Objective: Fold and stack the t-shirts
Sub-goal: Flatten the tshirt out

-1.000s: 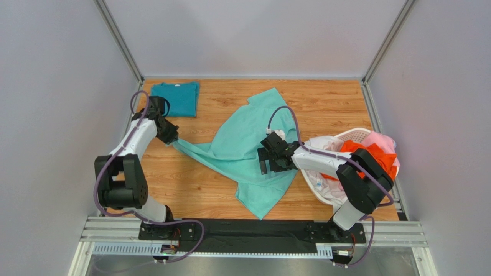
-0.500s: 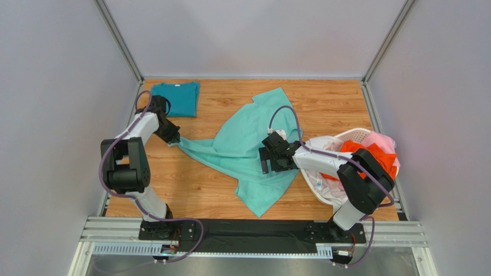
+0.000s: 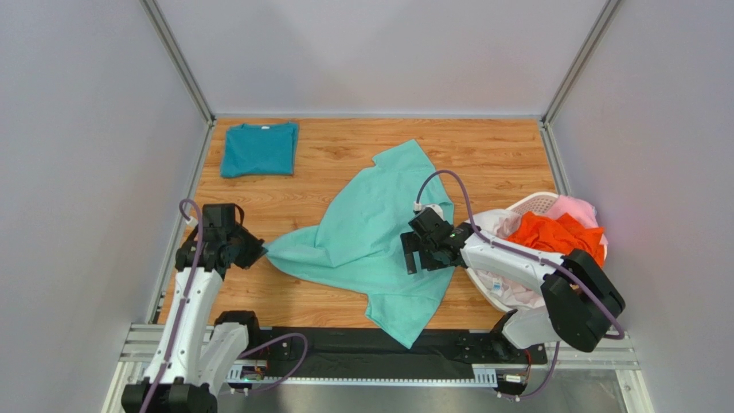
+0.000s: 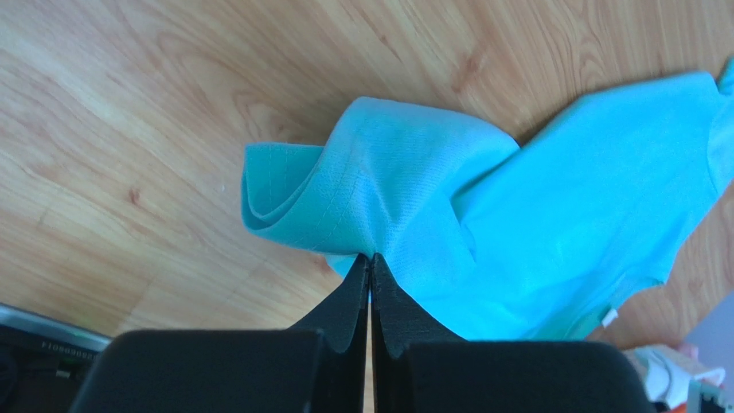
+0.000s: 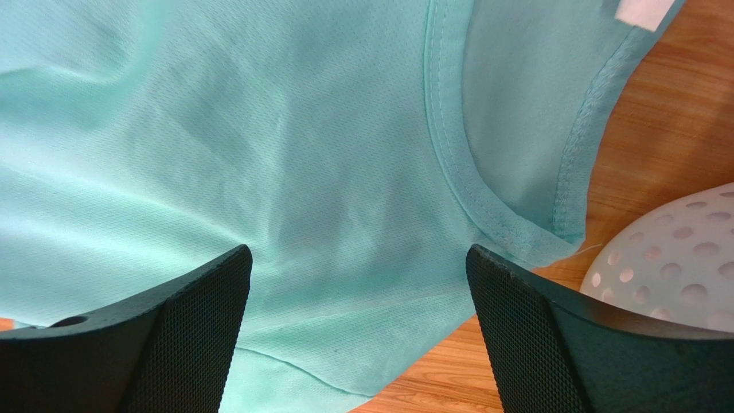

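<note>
A light mint-aqua t-shirt (image 3: 375, 232) lies crumpled and spread across the middle of the table. My left gripper (image 3: 256, 251) is shut on its left tip, and the left wrist view shows the jaws (image 4: 370, 258) pinching a fold of that cloth (image 4: 534, 198). My right gripper (image 3: 413, 258) stands open just over the shirt's right side by the collar (image 5: 491, 198), with only flat cloth between its fingers (image 5: 357, 251). A darker teal t-shirt (image 3: 258, 148) lies folded at the back left. Orange (image 3: 556, 234) and pink (image 3: 575, 209) t-shirts sit in the basket.
The white plastic laundry basket (image 3: 536, 204) stands at the right edge, right next to my right arm; its perforated wall (image 5: 681, 267) shows in the right wrist view. Bare wooden table (image 3: 482, 155) lies behind the mint shirt. Frame posts stand at the back corners.
My left arm has swung from the back left toward the near edge, dragging the mint shirt's tip with it. The shirt shifted nearer and rightward. My right gripper moved slightly right and nearer.
</note>
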You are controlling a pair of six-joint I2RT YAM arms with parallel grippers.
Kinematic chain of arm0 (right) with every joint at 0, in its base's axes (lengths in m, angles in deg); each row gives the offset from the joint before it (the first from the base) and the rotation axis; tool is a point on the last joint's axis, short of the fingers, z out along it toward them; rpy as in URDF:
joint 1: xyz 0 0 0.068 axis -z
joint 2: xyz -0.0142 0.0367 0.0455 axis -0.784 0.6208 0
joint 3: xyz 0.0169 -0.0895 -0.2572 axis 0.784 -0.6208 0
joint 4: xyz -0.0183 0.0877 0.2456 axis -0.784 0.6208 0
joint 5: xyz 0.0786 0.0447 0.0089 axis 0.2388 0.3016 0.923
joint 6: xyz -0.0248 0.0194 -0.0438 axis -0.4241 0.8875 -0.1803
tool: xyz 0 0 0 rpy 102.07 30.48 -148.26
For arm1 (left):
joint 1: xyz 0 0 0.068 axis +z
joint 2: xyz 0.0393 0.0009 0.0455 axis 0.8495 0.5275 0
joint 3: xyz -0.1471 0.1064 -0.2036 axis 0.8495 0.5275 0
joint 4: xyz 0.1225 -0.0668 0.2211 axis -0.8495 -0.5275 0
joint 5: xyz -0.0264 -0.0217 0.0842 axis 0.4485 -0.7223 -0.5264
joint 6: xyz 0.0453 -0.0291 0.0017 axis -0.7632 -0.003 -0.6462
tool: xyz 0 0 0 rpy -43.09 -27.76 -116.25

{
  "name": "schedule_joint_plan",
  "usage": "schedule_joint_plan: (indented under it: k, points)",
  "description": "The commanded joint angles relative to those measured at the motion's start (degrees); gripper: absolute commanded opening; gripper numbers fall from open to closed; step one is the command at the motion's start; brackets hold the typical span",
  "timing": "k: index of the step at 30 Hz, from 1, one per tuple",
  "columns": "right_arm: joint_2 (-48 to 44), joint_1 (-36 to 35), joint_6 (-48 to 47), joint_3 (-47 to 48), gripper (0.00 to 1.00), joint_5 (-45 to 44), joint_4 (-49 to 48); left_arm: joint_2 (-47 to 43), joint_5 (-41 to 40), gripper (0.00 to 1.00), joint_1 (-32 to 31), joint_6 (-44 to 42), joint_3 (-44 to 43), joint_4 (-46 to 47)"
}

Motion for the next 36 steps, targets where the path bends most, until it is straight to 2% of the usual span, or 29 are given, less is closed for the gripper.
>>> schedule_joint_plan:
  k: [1,4,5,8,9,10,11,12,15,17,18,21,24,28,31,36]
  points:
    - [-2.68,0.16,-2.04,1.44,0.95,0.92,0.27,-5.07,2.32,0.00,-1.65,2.14,-0.82,-2.94]
    - [-1.02,0.25,-2.57,3.81,0.95,0.83,0.27,-1.92,-4.34,0.01,-1.56,2.06,-3.89,-1.18]
    - [0.21,0.33,-2.66,4.60,0.95,0.75,0.36,0.18,-7.84,0.04,-1.47,1.71,-5.82,0.13]
    - [2.15,0.25,-2.83,7.33,0.95,0.74,0.45,13.17,-10.86,0.12,0.63,0.22,-11.78,1.89]
    - [3.02,0.25,-3.10,8.29,0.95,0.66,0.54,21.39,-10.26,0.24,2.12,-1.10,-14.07,1.81]
    - [3.64,0.33,-3.10,8.74,0.95,0.83,0.62,29.39,-5.64,0.29,3.61,-4.41,-19.40,-0.71]
    - [3.65,0.25,-3.01,9.18,0.95,0.83,0.88,29.47,-2.72,0.37,3.62,-4.45,-21.98,-1.43]
    - [3.56,0.16,-3.10,9.62,0.95,0.92,1.06,35.30,-0.95,0.56,3.80,-8.45,-23.92,-1.70]
    - [2.69,0.07,-3.54,9.71,0.95,1.10,1.24,38.00,0.91,0.82,3.89,-8.84,-25.79,-2.85]
    - [2.33,-0.36,-4.24,9.71,0.96,1.45,1.50,34.42,-1.88,0.88,3.89,-7.27,-22.73,-1.89]
    - [2.24,-0.80,-4.33,9.80,0.96,1.54,1.50,32.82,-3.29,0.99,4.06,-6.13,-21.49,-1.79]
    - [1.63,-3.87,-5.56,9.97,0.96,1.62,1.50,26.14,-7.17,1.00,5.73,-4.71,-16.04,-1.62]
    - [1.36,-7.74,-6.43,10.15,0.96,1.63,1.50,20.60,-6.82,1.00,9.68,-3.92,-10.68,-2.23]
    - [1.36,-16.17,-9.07,10.76,0.96,-0.13,2.47,14.97,-7.52,1.00,11.80,-2.87,-4.88,-1.71]
    - [2.68,-26.69,-9.08,11.90,0.96,-0.93,3.70,13.21,-6.39,1.00,11.80,-2.78,-3.99,-2.32]
    - [7.15,-36.56,-7.15,12.87,0.96,0.40,3.96,11.02,-4.37,1.00,11.80,-2.95,-2.15,-2.50]
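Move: The turquoise shirt's left end, pinched in the left hand, hangs over the bare wood it is to be laid on, about 6 cm to that hand's left and some 11 cm below; the folded t-shirt lies some 27 cm ahead and 5 cm left. The shirt's near sleeve is about 12 cm back and 7 cm left of the right hand, 2 cm lower; its collar is 11 cm ahead and 4 cm right, the basket 25 cm right and 3 cm ahead. The shirt's left end is flung out: the left hand swings forward about 10 cm, dipping and tipping down, opens wide and lets go, then draws back as far and drifts left over it. The open right hand rises a little, drifting forward, then sweeps back and left towards the near sleeve, turning some 40 degrees counter-clockwise. ##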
